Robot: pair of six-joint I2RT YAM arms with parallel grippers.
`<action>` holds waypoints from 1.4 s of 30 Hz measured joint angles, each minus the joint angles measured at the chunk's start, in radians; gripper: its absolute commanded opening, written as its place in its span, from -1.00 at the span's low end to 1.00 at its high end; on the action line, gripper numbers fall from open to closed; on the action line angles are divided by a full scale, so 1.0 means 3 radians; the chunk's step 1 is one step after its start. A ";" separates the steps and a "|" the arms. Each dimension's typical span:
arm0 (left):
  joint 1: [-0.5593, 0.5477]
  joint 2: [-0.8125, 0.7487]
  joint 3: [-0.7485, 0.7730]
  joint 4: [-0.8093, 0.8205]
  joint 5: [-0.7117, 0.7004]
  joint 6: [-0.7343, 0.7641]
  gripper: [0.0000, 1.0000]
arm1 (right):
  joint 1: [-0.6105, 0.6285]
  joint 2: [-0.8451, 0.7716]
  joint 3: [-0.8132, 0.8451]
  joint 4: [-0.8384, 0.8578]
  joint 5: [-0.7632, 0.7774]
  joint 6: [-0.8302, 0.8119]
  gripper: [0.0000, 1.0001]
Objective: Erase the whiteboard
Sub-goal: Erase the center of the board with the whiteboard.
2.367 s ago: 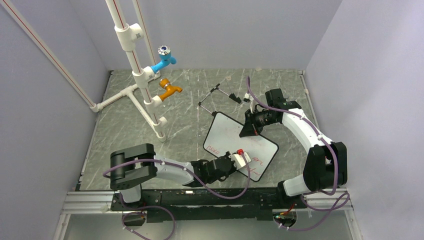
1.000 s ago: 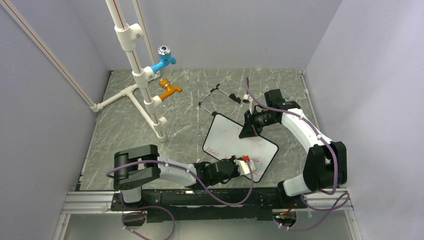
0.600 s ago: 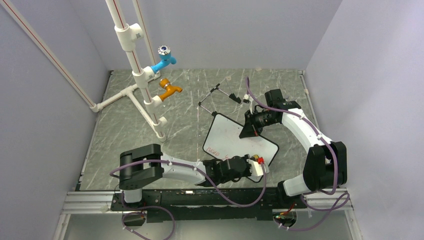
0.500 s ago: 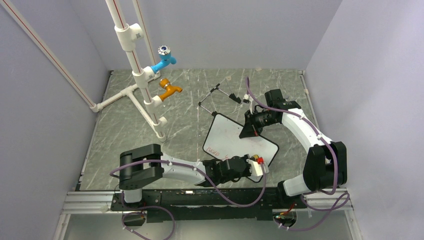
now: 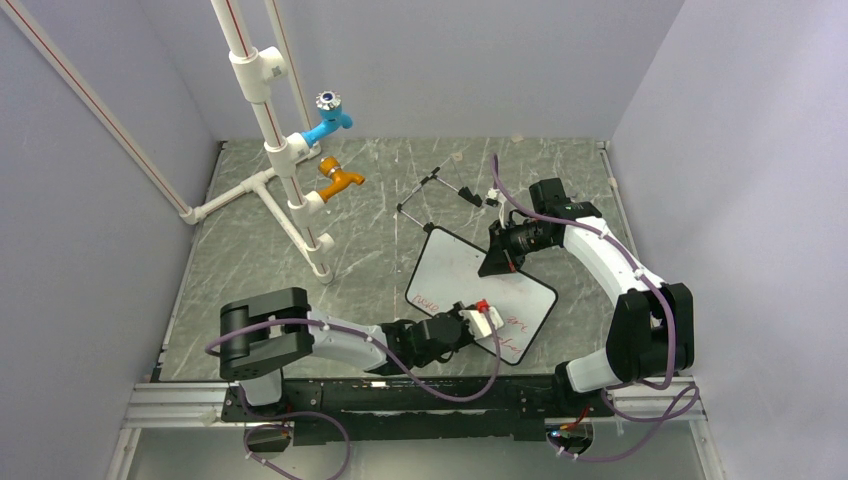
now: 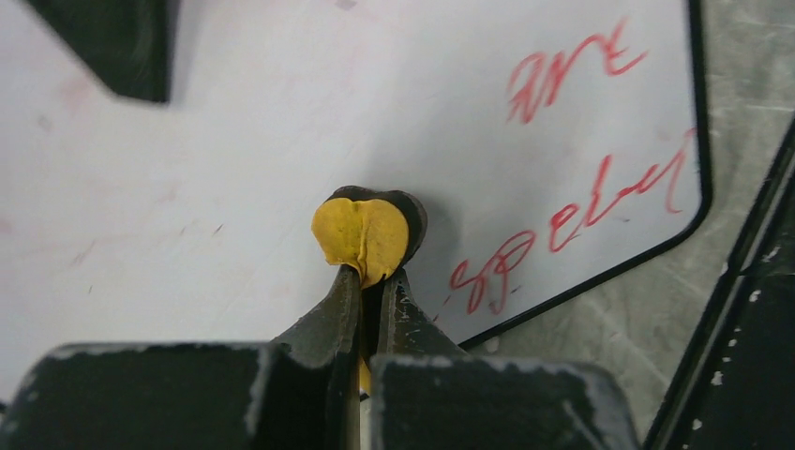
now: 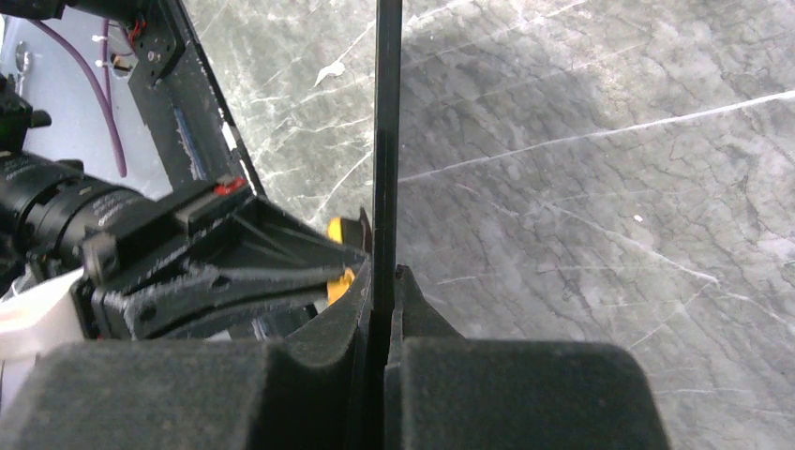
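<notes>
The whiteboard (image 5: 470, 280) lies tilted on the marble table, white with a thin black frame. Red writing (image 6: 600, 187) remains near its lower right corner, and more red writing (image 5: 426, 301) sits at its left corner. My left gripper (image 6: 372, 277) is shut on a small yellow-black eraser (image 6: 364, 234), pressed against the board's face just left of the red words. My right gripper (image 7: 386, 281) is shut on the board's far edge, which runs as a thin black line (image 7: 387, 141) between its fingers. From above, the left gripper (image 5: 485, 318) is at the board's near side and the right gripper (image 5: 497, 262) at its far side.
A black wire easel (image 5: 440, 190) lies behind the board. A white pipe stand (image 5: 285, 180) with a blue tap (image 5: 328, 120) and an orange tap (image 5: 340, 180) stands at the back left. The black base rail (image 5: 420, 395) runs along the near edge.
My left gripper swept the eraser right along the board's near edge to the lower right corner, then came back left. The right gripper and the board have stayed put.
</notes>
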 measured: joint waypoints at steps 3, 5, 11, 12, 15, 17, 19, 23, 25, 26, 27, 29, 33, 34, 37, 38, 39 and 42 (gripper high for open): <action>0.0065 -0.0079 -0.0198 0.0114 -0.0058 -0.0153 -1.00 | -0.0001 0.0000 0.0000 0.0000 0.0000 0.0001 -1.00; 0.0112 -0.0116 -0.0332 0.0239 -0.0070 -0.0253 -1.00 | -0.0001 0.0000 0.0000 0.0000 0.0000 0.0004 -1.00; 0.0184 -0.0135 -0.0566 0.0593 -0.0037 -0.0402 -1.00 | -0.0001 0.0000 0.0000 -0.0003 0.0000 0.0005 -1.00; 0.0184 -0.0128 -0.0566 0.0600 -0.0025 -0.0404 -1.00 | -0.0001 0.0000 0.0000 -0.0003 0.0000 0.0005 -1.00; 0.0182 -0.0099 -0.0566 0.0643 -0.0018 -0.0402 -1.00 | -0.0003 0.0000 0.0000 -0.0003 0.0003 0.0006 -1.00; 0.0175 -0.0083 -0.0565 0.0664 -0.0008 -0.0401 -1.00 | -0.0008 0.0000 0.0000 -0.0003 0.0004 0.0008 -1.00; 0.0160 -0.0064 -0.0562 0.0684 -0.0010 -0.0401 -1.00 | -0.0009 0.0000 0.0000 -0.0003 0.0003 0.0008 -1.00; 0.0095 -0.0006 -0.0544 0.0717 0.0039 -0.0411 -1.00 | -0.0009 0.0000 0.0000 -0.0005 0.0001 0.0008 -1.00; 0.0046 0.0048 -0.0505 0.0717 0.0104 -0.0412 -1.00 | -0.0009 0.0000 0.0000 -0.0005 0.0001 0.0008 -1.00; 0.0025 0.0071 -0.0482 0.0711 0.0141 -0.0411 -1.00 | -0.0009 0.0000 0.0000 -0.0006 0.0001 0.0006 -1.00; 0.0005 0.0099 -0.0450 0.0693 0.0183 -0.0411 -1.00 | -0.0009 0.0000 0.0000 -0.0005 0.0000 0.0008 -1.00; -0.0029 0.0148 -0.0375 0.0643 0.0261 -0.0409 -1.00 | -0.0009 0.0000 0.0000 -0.0005 0.0000 0.0006 -1.00; -0.0065 0.0198 -0.0203 0.0497 0.0387 -0.0393 -1.00 | -0.0009 0.0000 0.0000 -0.0005 -0.0003 0.0005 -1.00; -0.0067 0.0202 -0.0140 0.0420 0.0416 -0.0376 -1.00 | -0.0009 0.0000 0.0000 -0.0006 -0.0003 0.0005 -1.00; -0.0076 0.0225 0.0092 0.0219 0.0493 -0.0291 -1.00 | -0.0009 0.0000 0.0000 -0.0005 -0.0003 0.0004 -1.00; -0.0079 0.0238 0.0179 0.0172 0.0521 -0.0262 -1.00 | -0.0009 0.0000 0.0000 -0.0005 -0.0004 0.0003 -1.00; -0.0079 0.0252 0.0285 0.0103 0.0549 -0.0224 -1.00 | -0.0009 0.0000 0.0000 -0.0005 -0.0005 0.0001 -1.00; -0.0079 0.0305 0.0577 -0.0038 0.0613 -0.0117 -1.00 | -0.0005 0.0000 0.0000 -0.0005 -0.0009 -0.0003 -1.00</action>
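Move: My left hand has the eraser on the tilted whiteboard. The red word "are" lies about 5 cm to its right and 3 cm back, at much the same height; "speeches" is some 3 cm right, 8 cm back and 5 cm lower, and the leftover "here" about 12 cm left, level front to back, and 8 cm lower. From my right hand, gripping the board's far edge, "are" is roughly 10 cm back, 5 cm right and 6 cm lower. My left hand keeps its hold on the eraser and finishes a short rub left, about 4 cm, slightly forward and down across the board. It then turns back into a longer stroke, some 10 cm right and 4 to 5 cm back, dipping and then climbing with the slope over "are" towards the short right edge, the wrist swinging about 15 degrees clockwise. My right hand stays still, holding the board. ##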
